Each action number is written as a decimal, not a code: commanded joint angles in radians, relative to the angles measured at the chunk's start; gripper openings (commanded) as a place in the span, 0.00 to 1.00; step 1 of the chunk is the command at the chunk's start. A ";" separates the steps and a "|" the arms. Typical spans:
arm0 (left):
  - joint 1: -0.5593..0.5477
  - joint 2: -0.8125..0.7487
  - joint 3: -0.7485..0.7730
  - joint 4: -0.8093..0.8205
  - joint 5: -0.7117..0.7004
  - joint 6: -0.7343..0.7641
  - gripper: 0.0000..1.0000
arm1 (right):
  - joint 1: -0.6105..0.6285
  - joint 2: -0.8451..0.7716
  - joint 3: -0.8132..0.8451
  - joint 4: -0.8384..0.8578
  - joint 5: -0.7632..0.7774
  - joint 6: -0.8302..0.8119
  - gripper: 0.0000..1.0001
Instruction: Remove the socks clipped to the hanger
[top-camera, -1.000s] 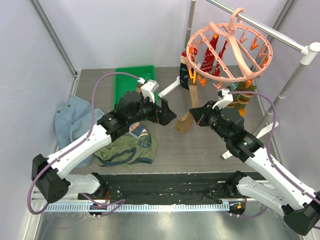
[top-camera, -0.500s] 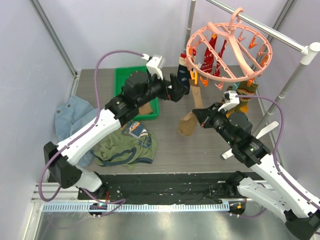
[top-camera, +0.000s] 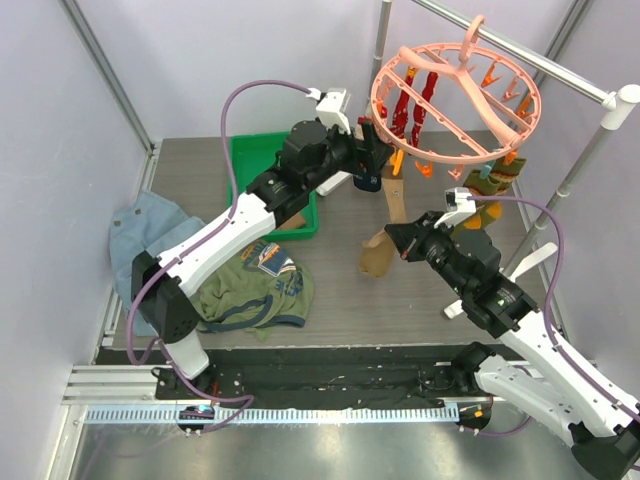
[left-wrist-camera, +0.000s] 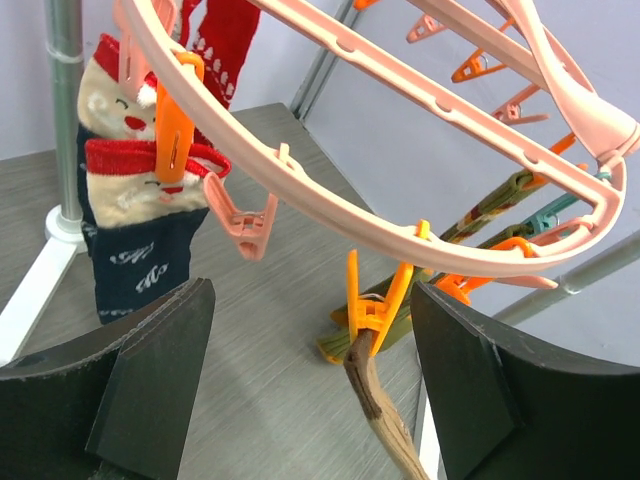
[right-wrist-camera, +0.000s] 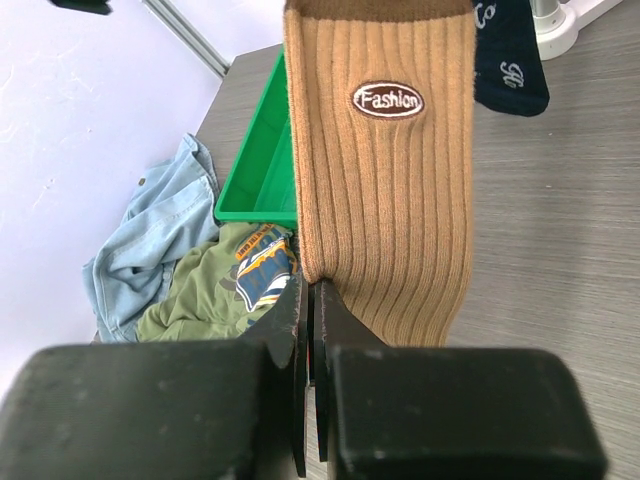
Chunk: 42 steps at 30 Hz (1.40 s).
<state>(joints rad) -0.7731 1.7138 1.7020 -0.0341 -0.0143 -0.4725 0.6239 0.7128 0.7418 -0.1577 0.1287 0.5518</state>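
The salmon-pink hanger (top-camera: 470, 95) hangs by its hook from the rail, with several socks clipped to its ring. A brown-tan sock (top-camera: 378, 255) hangs from an orange clip (left-wrist-camera: 375, 305). My right gripper (right-wrist-camera: 312, 300) is shut on that sock's lower edge (right-wrist-camera: 380, 180). My left gripper (top-camera: 378, 155) is raised to the ring's near rim and stands open. In the left wrist view its fingers (left-wrist-camera: 150, 380) straddle the orange clip and the brown sock's top (left-wrist-camera: 385, 400) without touching them. A navy sock (left-wrist-camera: 130, 250), red socks (top-camera: 410, 95) and an olive sock (top-camera: 487, 195) also hang there.
The white-and-grey rail stand (top-camera: 590, 150) rises at the right, with its feet on the table. A green tray (top-camera: 250, 160) lies at the back left. An olive T-shirt (top-camera: 255, 295) and pale blue denim (top-camera: 145, 235) lie at the front left.
My left arm has swung up and right from beside the tray to the hanger's rim, and its jaws have narrowed slightly. The right gripper has kept its hold on the brown sock.
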 joint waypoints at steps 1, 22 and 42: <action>-0.020 0.010 0.042 0.117 0.008 0.009 0.84 | 0.005 -0.013 -0.001 0.053 0.011 -0.001 0.01; -0.075 0.096 0.034 0.240 0.178 0.103 0.75 | 0.003 -0.047 -0.010 0.037 -0.008 0.008 0.01; -0.084 0.181 0.123 0.272 0.203 0.084 0.50 | 0.003 -0.079 -0.016 0.018 -0.017 0.010 0.01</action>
<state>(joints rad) -0.8516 1.8866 1.7744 0.1749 0.1692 -0.3824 0.6247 0.6456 0.7181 -0.1600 0.1253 0.5564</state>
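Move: The left hand is open beside the hanger ring, and the orange clip that holds the brown sock is about 5 cm to its right, 1 cm back and 1 cm lower. An empty pink clip is about 4 cm straight ahead of this hand, the navy socks hang roughly 8 cm ahead, 2 cm left and 9 cm lower, and an empty orange clip lies 10 cm right, 2 cm back. From the right hand, which already pinches the brown sock, the sock's clip is some 13 cm up, 4 cm ahead and 1 cm right. The left hand slides about 8 cm to the right along the near side of the ring, easing back some 2 cm and turning roughly 15 degrees clockwise, past the empty pink clip until the brown sock's orange clip stands between its fingers; it dips a few centimetres late on and partly recovers, while the fingers narrow from wide open to a bit over half, with a squeeze on the clip not yet to be seen. The right hand keeps its closed pinch on the brown sock and holds almost still, giving back only about a centimetre. ##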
